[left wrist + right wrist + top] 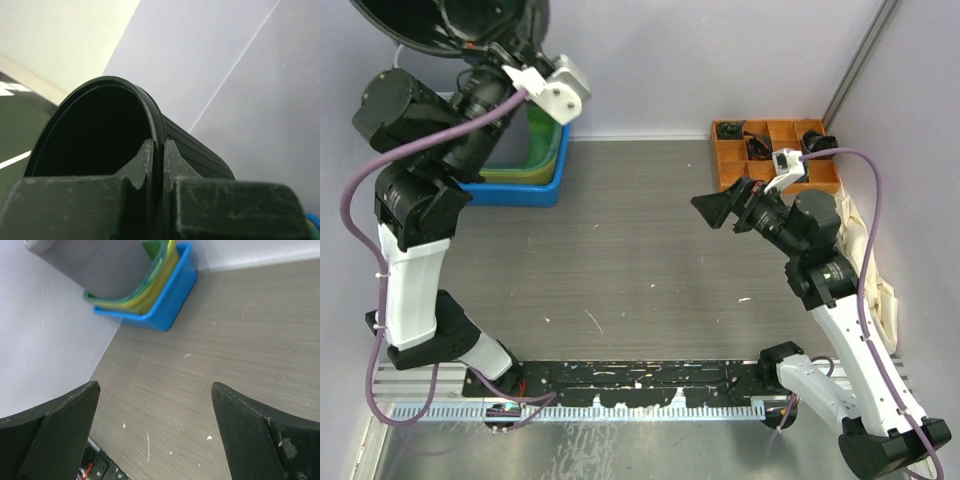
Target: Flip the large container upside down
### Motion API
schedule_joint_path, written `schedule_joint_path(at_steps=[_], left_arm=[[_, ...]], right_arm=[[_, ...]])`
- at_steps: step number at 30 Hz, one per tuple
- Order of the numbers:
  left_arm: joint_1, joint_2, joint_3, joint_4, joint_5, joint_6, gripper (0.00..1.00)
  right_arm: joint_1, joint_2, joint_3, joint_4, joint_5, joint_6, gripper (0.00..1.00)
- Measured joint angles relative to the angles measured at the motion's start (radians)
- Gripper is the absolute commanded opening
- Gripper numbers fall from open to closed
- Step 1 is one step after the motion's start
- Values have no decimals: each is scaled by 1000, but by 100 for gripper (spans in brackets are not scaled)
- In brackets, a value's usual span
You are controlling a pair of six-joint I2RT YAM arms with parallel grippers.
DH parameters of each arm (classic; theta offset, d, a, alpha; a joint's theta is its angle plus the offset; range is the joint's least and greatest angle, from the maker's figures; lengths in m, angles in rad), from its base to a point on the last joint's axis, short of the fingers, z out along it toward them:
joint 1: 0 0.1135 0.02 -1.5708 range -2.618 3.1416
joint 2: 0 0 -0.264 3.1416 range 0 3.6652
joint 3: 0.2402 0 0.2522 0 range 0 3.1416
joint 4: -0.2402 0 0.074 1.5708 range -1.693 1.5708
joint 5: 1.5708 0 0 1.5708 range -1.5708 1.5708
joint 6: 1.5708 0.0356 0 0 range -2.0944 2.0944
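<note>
The large container is a black round tub, lifted high at the top left, its dark opening facing the camera. In the left wrist view the large container fills the lower left and middle of the frame, ribbed outside, rim tilted. My left gripper is shut on its rim, one finger inside and one outside. The left gripper in the top view is at the very top edge of the frame. My right gripper hovers open over the table right of centre, holding nothing; its right gripper fingers frame bare table.
A blue bin holding green and yellow tubs sits at the back left under the left arm; blue bin also shows from the right wrist. An orange parts tray stands at the back right. Walls enclose back and right sides.
</note>
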Motion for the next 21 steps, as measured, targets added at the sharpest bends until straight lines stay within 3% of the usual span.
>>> schedule_joint_path(at_steps=[5,12,17,21], left_arm=[[-167,-7,-16,-57,-92,-51,0],[-196,-7,-47,-289,-81,-423,0],[-191,-11,-113,-424,21,-701,0],[-112,-5,-151,-487,212,-927,0]], right_arm=[[0,-3,126,-81,122,-50,100],[0,-27,306,-232,340,-101,100],[0,-59,394,-304,442,-130,100],[0,-100,431,-357,500,-143,100]])
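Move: The large container's black rim is already pinched in the left hand, its mouth tipped back towards the robot. The clear table near the middle, over which it is taken, lies some 70 cm below that hand, about 5 cm ahead and 19 cm to its right. The blue tub is about 28 cm ahead, 21 cm left and 66 cm below; the grey container in it stands level with it, its middle 50 cm below the hand. From the right hand the clear spot is some 24 cm left, 7 cm ahead and 35 cm below. The large container, still pinched by its rim in the shut left fingers, is brought down about 19 cm and rightwards over the clear table while the wrist tips forward some 60 degrees, from pointing a little up to pointing down, and turns somewhat clockwise. Meanwhile the empty, open right hand rises, draws off to the right and slightly back, and swings clockwise. ##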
